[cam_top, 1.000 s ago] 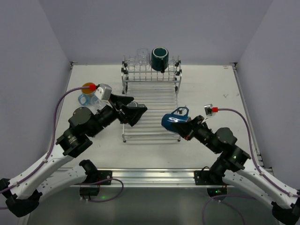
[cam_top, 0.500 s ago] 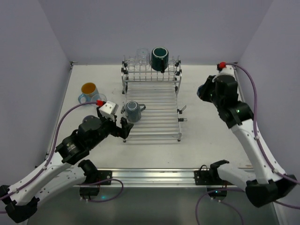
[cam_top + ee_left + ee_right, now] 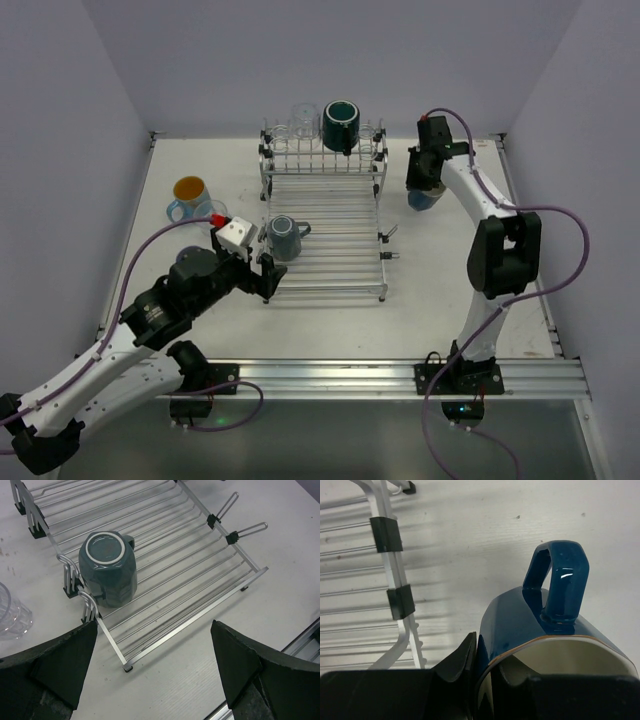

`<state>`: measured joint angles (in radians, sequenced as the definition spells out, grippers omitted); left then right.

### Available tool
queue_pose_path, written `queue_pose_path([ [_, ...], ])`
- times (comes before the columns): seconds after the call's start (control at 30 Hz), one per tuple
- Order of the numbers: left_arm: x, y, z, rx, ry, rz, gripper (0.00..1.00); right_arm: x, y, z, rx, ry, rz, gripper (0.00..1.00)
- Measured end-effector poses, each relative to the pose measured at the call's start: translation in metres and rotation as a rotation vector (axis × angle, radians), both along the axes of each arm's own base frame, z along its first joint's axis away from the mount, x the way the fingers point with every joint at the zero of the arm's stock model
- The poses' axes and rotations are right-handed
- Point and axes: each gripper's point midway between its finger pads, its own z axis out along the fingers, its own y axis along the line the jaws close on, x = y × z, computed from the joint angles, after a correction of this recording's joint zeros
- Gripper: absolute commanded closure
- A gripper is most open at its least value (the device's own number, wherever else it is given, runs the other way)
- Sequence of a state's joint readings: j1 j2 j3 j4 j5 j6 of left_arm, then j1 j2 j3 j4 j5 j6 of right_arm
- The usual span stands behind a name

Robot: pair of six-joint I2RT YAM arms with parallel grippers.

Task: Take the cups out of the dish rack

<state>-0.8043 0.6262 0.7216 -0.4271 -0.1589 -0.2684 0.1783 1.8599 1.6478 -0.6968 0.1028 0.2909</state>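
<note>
The dish rack (image 3: 335,215) stands mid-table. A dark teal mug (image 3: 340,124) and clear glass tumblers (image 3: 302,118) sit on its rear tier. A grey-teal mug (image 3: 283,238) (image 3: 107,567) rests upside down at the left edge of the tray (image 3: 190,580). Right of the rack, my right gripper (image 3: 423,185) (image 3: 487,665) is shut on the rim of a dark blue mug (image 3: 425,200) (image 3: 535,625), one finger inside and one outside. My left gripper (image 3: 264,277) (image 3: 154,650) hangs open near the rack's front left corner, holding nothing.
A light blue mug with orange inside (image 3: 189,196) stands on the table, left of the rack. In the left wrist view a clear tumbler (image 3: 11,614) stands on the table beside the rack's left edge. The rack's side rail (image 3: 395,580) lies left of the held mug.
My right arm has carried the dark blue mug from the rack's front right corner to the table right of the rear tier. My left gripper has pulled back off the tray, uncovering the grey-teal mug.
</note>
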Motion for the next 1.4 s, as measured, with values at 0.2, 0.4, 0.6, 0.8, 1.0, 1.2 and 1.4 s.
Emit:
queue_pose_path([
  [0.2, 0.002, 0.001, -0.002, 0.005, 0.005, 0.006, 0.0, 0.016, -0.001, -0.06, 0.023, 0.13, 0.02, 1.0],
  [0.4, 0.013, 0.007, -0.011, 0.03, 0.034, 0.051, 0.0, 0.015, -0.002, -0.073, 0.033, 0.166, 0.034, 0.79],
  [0.6, 0.025, 0.017, -0.02, 0.053, 0.061, 0.109, 0.0, 0.017, -0.002, -0.068, 0.033, 0.149, 0.038, 0.25],
  [0.8, 0.033, 0.013, -0.031, 0.081, 0.114, 0.124, 0.0, 0.003, -0.001, -0.022, 0.066, 0.032, 0.037, 0.01],
  [1.0, 0.05, -0.003, -0.027, 0.062, 0.167, 0.15, 0.0, -0.045, 0.01, 0.076, 0.226, -0.303, 0.043, 0.01],
  [1.2, 0.083, -0.014, -0.042, 0.115, 0.21, 0.229, 0.0, -0.127, 0.042, 0.094, 0.455, -0.496, 0.156, 0.01],
  [1.4, 0.109, -0.017, -0.072, 0.173, 0.263, 0.28, 0.0, -0.17, 0.058, 0.06, 0.553, -0.462, 0.213, 0.01],
])
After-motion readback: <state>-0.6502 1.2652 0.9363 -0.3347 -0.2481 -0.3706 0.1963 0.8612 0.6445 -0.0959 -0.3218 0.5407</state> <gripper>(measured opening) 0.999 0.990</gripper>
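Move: The blue cup, held by its rim in the right hand, goes to a bare spot of table some 2 cm ahead of that hand, 4 cm to its right and about 15 cm down; the rack's right rail runs level with the hand, about 10 cm to its left. The grey mug, upside down on the rack, lies about 15 cm ahead of the open left hand, 2 cm to its right and 15 cm lower. A clear glass stands some 15 cm left of that mug and 4 cm farther out. The blue cup is lowered about 7 cm to the table by the right hand, which then opens wide, lets go of the rim and lifts clear, drawing back some 19 cm and a little left, its fingers tilting up. Towards the still untouched grey mug, the open left hand reaches about 11 cm forward while sinking 7 cm, tipping down and turning counter-clockwise. ##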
